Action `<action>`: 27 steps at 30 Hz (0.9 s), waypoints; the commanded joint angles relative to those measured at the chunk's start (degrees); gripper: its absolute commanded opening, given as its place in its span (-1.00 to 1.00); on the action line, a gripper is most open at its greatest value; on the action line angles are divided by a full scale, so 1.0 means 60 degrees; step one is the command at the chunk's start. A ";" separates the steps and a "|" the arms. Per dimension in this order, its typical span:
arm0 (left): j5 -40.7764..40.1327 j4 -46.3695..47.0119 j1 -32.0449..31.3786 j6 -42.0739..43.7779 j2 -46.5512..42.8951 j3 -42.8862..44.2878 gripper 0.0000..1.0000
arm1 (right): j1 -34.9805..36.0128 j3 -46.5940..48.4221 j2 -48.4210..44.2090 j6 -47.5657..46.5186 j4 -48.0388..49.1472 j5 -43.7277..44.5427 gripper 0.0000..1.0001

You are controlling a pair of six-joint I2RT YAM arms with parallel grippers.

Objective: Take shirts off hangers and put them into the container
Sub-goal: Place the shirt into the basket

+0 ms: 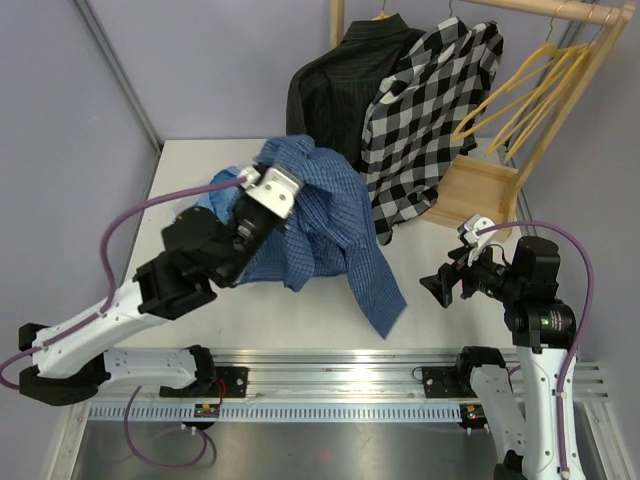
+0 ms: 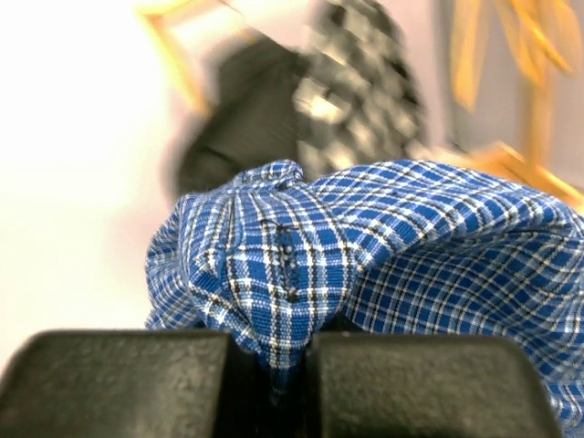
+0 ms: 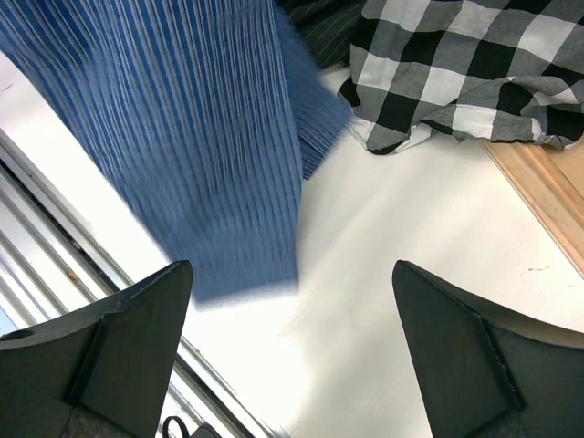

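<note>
My left gripper (image 1: 272,188) is shut on a bunched fold of the dark blue small-check shirt (image 1: 335,235), held above the table; one sleeve trails to the front edge. In the left wrist view the cloth (image 2: 365,246) is pinched between the two black pads (image 2: 119,383). The black pinstriped shirt (image 1: 335,80) and the black-and-white check shirt (image 1: 430,120) hang on the rack at the back. Empty yellow hangers (image 1: 530,90) hang to their right. My right gripper (image 1: 440,285) stands open and empty (image 3: 290,274) over the table, beside the blue sleeve (image 3: 182,119). The container is out of view.
The rack's wooden rail (image 1: 560,10) and flat wooden base (image 1: 480,190) stand at the back right. A bit of light blue cloth (image 1: 205,205) shows under my left arm. A metal rail (image 1: 330,365) runs along the near table edge.
</note>
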 commanded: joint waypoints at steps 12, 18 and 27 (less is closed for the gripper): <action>-0.1078 0.1141 0.2414 0.2590 0.2033 0.7368 -1.00 | -0.0177 -0.0073 0.0009 0.0149 0.0453 0.0199 0.99; -0.0844 0.1901 0.3072 0.3705 0.3295 0.8955 -1.00 | -0.0206 -0.0088 -0.0034 0.0163 0.0438 0.0199 0.99; -0.0009 0.2518 0.4536 0.2549 0.4217 0.9950 -1.00 | -0.0221 -0.0088 -0.0034 0.0149 0.0438 0.0184 0.99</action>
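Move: The basket, with the light-blue shirt lying in it, stands about 20 cm ahead of the left hand, 17 cm to its left and some 42 cm below; the left hand already holds the blue checked shirt. The black shirt hangs roughly 32 cm ahead, 8 cm right and 20 cm lower; the black-and-white shirt is level with it, about 17 cm farther right. From the right hand the basket is some 24 cm ahead, 42 cm left and 20 cm below. Up and to the left in one fast sweep, about 26 cm of rise and 18 cm sideways, the left hand carries the still-pinched blue checked shirt from the right of the basket to high above its near side. Its fingers tilt upward and turn counter-clockwise by some 35 degrees; late on, the rise levels out and the hand reaches forward about 5 cm. ##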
